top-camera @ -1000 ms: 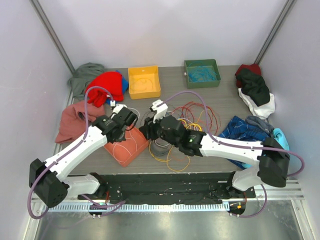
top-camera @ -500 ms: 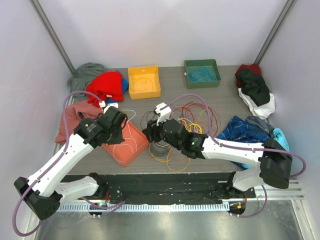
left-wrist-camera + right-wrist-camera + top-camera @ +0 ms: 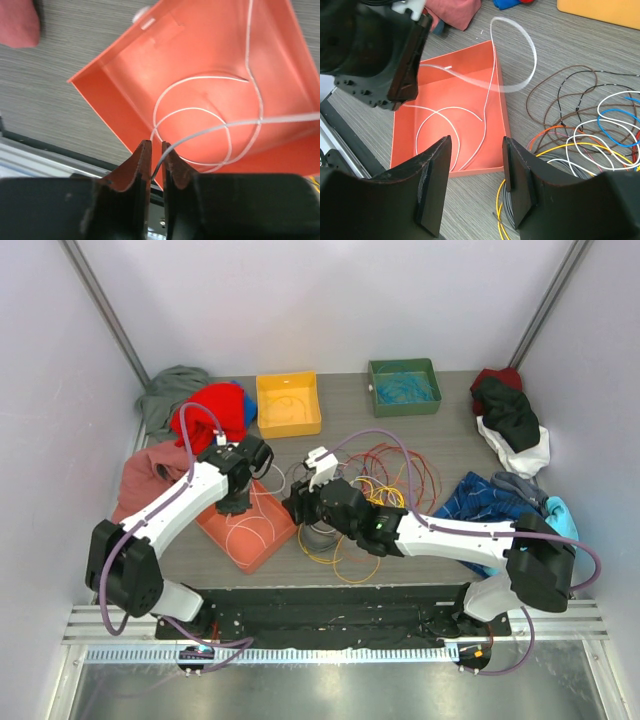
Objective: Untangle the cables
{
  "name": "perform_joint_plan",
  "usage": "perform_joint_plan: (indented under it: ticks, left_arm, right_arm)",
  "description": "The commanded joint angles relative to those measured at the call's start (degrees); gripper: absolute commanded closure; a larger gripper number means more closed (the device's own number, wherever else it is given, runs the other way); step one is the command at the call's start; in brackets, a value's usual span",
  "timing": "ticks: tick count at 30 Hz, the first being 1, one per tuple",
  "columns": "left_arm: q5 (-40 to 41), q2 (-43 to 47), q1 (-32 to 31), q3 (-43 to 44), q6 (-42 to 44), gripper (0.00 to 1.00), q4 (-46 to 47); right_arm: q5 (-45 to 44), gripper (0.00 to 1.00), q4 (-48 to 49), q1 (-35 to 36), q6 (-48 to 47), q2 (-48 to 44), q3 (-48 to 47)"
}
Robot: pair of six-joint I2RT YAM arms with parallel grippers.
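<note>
The tangled cables [image 3: 380, 475], red, orange, yellow, white, blue, brown and grey, lie in a pile at mid table, also in the right wrist view [image 3: 585, 120]. A white cable [image 3: 250, 533] lies coiled in the orange tray [image 3: 215, 530]. My left gripper [image 3: 240, 502] points down over that tray [image 3: 200, 45]. Its jaws [image 3: 155, 145] stand a narrow gap apart, and the white cable's [image 3: 240, 123] end runs loosely between them. My right gripper [image 3: 295, 505] hovers open and empty [image 3: 476, 140] between the tray [image 3: 450, 85] and the pile.
A yellow bin [image 3: 288, 403] and a green bin [image 3: 404, 386] stand at the back. Cloths lie around the edges: red [image 3: 215, 410], pink [image 3: 145, 480], grey [image 3: 170, 390], blue [image 3: 490, 500], black and white [image 3: 515, 425].
My left gripper has swung down over the orange tray and its jaws have parted slightly around the white cable. My right gripper has opened a little wider and stayed put.
</note>
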State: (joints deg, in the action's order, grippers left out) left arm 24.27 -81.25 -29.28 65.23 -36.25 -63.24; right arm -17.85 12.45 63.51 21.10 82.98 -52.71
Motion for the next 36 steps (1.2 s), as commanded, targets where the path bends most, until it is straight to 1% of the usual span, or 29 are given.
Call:
perform_joint_plan:
  ticks: [1,2,4,6,9,13,14,15,17,18,19,20,21,22,23,25,27,28,29,34,36]
  left_arm:
    - [4.8,-0.7,1.4,2.1,4.3,0.78,0.2]
    - [6.0,-0.9,1.6,2.2,5.0,0.77,0.0]
    - [6.9,-1.4,1.8,2.8,5.5,0.64,-0.6]
    - [8.4,-1.5,1.8,3.0,5.4,0.59,-1.1]
    - [9.0,1.1,1.8,2.8,4.5,0.53,-0.6]
    - [9.5,5.9,1.8,3.4,3.8,0.46,-1.1]
    - [9.2,7.1,1.8,3.4,3.7,0.43,-1.1]
    - [9.1,9.2,1.8,3.6,3.3,0.38,-1.2]
    - [7.8,11.8,1.8,3.1,2.6,0.34,-0.2]
    - [7.0,15.0,1.9,2.7,2.4,0.32,0.9]
    - [5.5,16.7,1.9,1.9,2.2,0.31,2.3]
    - [3.3,18.3,1.8,0.1,2.0,0.31,5.9]
    - [1.9,22.1,1.9,-0.9,1.9,0.3,7.6]
    - [1.0,23.6,1.9,-2.0,1.3,0.3,9.3]
    - [-0.9,25.3,1.9,-4.3,1.0,0.3,12.7]
    - [-2.4,28.7,1.9,-6.7,0.7,0.3,15.5]
    - [-3.2,29.7,1.9,-8.7,0.0,0.3,16.8]
    - [-3.4,29.7,1.9,-9.3,0.0,0.3,17.1]
    - [-3.4,29.7,1.9,-10.0,-0.1,0.3,17.0]
    - [-4.8,28.9,1.9,-10.9,0.0,0.3,17.3]
    - [-5.4,29.0,1.8,-10.9,0.5,0.3,17.6]
  right_arm:
    - [-0.9,0.47,3.4,-0.4,-0.6,-2.7,-0.2]
    - [-1.0,0.47,3.4,-0.5,-0.7,-2.7,-0.1]
    - [-0.9,0.47,3.2,-0.7,-0.6,-2.5,0.0]
    - [-0.5,0.47,3.4,-0.7,-0.4,-2.1,0.0]
    - [-0.4,0.47,3.4,-0.7,-0.1,-1.9,0.0]
    - [-0.6,0.47,2.9,-0.8,0.0,-1.3,-0.1]
    - [-0.6,0.47,2.8,-0.8,0.1,-1.2,-0.2]
    - [-0.5,0.47,2.5,-1.0,0.3,-0.5,-0.5]
    - [-0.2,0.46,2.5,-1.4,1.2,0.6,-1.0]
    - [0.3,0.46,2.9,-2.0,1.8,1.4,-1.2]
    - [2.4,0.46,3.3,-3.8,2.6,3.2,-1.8]
    - [3.9,0.46,3.5,-5.3,3.8,4.5,-2.2]
    - [6.1,0.45,4.1,-6.7,5.9,5.9,-2.7]
    - [10.3,0.45,4.5,-10.1,7.0,8.8,-4.1]
    - [12.3,0.45,5.0,-11.4,7.8,10.2,-4.8]
    - [14.1,0.45,5.2,-13.2,7.6,14.1,-7.8]
    - [13.2,0.44,4.1,-13.4,5.5,16.7,-10.6]
    - [12.8,0.44,3.6,-13.5,4.1,18.0,-13.7]
    - [11.8,0.44,2.8,-13.8,3.5,20.9,-15.6]
    - [9.7,0.44,-3.1,-14.2,-1.3,28.5,-26.6]
    - [9.4,0.44,-4.5,-14.2,-2.3,30.7,-28.5]
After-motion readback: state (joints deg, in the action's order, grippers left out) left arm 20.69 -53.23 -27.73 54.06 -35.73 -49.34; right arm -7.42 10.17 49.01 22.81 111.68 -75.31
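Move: The orange bin that takes the white cable has its middle about 4 cm to the left hand's right, level with it fore-and-aft and some 9 cm below. The pink cloth lies roughly 11 cm ahead and 17 cm left of this hand. For the right hand, the white cable's loose loop beyond the bin is about 14 cm ahead, 4 cm left and 13 cm down. The bin is 10 cm to its left, the grey coil 7 cm to its right and 1 cm back, both some 17 cm lower. The left fingers, already slightly parted around the white cable, open wide and let go of it over the orange bin while edging about 3 cm left; they then rise clear, dip a little and finish some 6 cm higher, swung forward. The right hand, nearly still at first, then sweeps about 13 cm forward and 8 cm down, finally veering left, towards the loose white loop, fingers staying half open. ##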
